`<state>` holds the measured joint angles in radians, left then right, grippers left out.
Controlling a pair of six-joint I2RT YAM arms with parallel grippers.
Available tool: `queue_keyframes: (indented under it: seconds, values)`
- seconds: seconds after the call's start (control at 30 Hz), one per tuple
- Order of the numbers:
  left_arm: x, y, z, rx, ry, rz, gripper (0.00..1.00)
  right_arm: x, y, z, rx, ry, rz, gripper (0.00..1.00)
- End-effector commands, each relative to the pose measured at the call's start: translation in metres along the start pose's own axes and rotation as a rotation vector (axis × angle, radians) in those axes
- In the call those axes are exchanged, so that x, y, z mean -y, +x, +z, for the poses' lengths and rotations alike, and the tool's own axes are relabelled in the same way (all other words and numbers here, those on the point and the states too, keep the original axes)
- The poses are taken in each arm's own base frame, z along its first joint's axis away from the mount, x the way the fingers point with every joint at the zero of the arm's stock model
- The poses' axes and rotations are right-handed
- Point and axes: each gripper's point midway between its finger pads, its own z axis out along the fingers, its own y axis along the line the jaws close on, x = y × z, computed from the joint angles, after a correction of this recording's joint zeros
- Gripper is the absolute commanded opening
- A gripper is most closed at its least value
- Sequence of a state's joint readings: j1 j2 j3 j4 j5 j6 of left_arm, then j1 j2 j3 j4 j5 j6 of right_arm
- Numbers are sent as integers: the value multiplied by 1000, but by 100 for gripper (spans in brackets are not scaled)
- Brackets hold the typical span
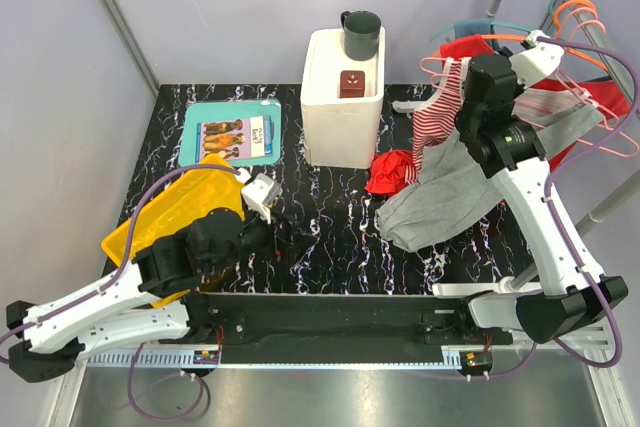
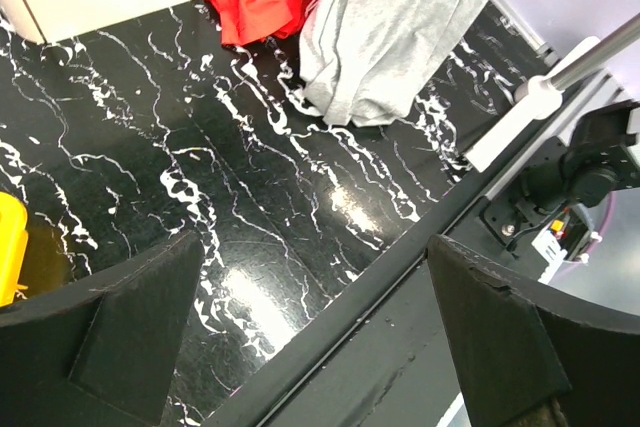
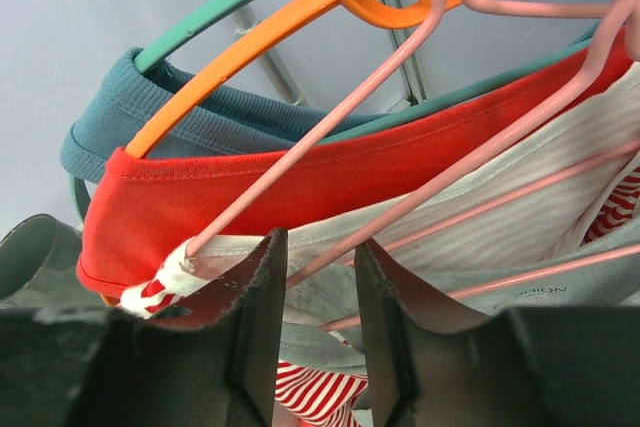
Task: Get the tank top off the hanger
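A grey tank top [image 1: 440, 197] hangs from the hangers on the rack at the right, and its lower end lies on the black table; it also shows in the left wrist view [image 2: 400, 27]. My right gripper [image 1: 462, 97] is up at the hangers. Its jaws [image 3: 320, 247] stand narrow but apart, with a bar of the pink hanger [image 3: 260, 184] and grey cloth [image 3: 330, 292] in the gap. I see no pinch on either. My left gripper [image 1: 285, 237] hovers wide open and empty [image 2: 315, 327] over the table's near edge.
A red-and-white striped top [image 1: 435, 122] is on a pink hanger; a red garment [image 3: 350, 187] and a teal one [image 3: 120, 117] are on the orange and green hangers. Red cloth [image 1: 392, 172] lies beside a white box [image 1: 340, 107] with a dark mug [image 1: 361, 35]. A yellow tray [image 1: 165, 222] sits at the left.
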<state>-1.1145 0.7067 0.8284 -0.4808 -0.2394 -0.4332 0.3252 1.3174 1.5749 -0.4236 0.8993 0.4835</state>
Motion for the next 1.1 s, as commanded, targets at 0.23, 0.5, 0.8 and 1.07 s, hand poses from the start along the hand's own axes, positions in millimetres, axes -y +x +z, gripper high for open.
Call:
queue_keyframes:
  seconds: [0.23, 0.5, 0.8, 1.07]
  values:
    - [11, -23, -18, 73, 69, -23, 99, -2, -29, -10, 54, -48, 103, 18]
    - [14, -24, -17, 67, 79, -35, 99, -5, -53, -32, 55, -134, 177, 9]
    - [22, -32, -20, 76, 107, -51, 99, -6, -54, -64, -39, -261, 248, 5]
    - [29, -37, -20, 70, 126, -68, 99, -13, -41, -101, -187, -426, 248, 3]
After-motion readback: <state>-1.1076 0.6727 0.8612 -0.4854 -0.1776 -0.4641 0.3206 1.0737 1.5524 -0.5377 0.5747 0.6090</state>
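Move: The left shoulder bar of the grey tank top's pink hanger lies right at the right hand's point, between its part-open fingers. The striped top's left shoulder is some 7 cm left and 4 cm farther out; the red top's shoulder is roughly 7 cm ahead and 4 cm left, both near hand height. The pink hook is about 11 cm right, 6 cm out and 9 cm higher. From the left hand the bar is about 25 cm ahead, 37 cm right and 17 cm up. Shut the right fingers from partly open until they pinch the pink hanger's shoulder bar, staying in place while they close. Then draw the bar back about 6 cm, lifting it some 4 cm and easing it left, away from the red top, while the wrist turns counter-clockwise nearly 20 degrees. Keep the left gripper wide open, letting it rise about 2 cm. ##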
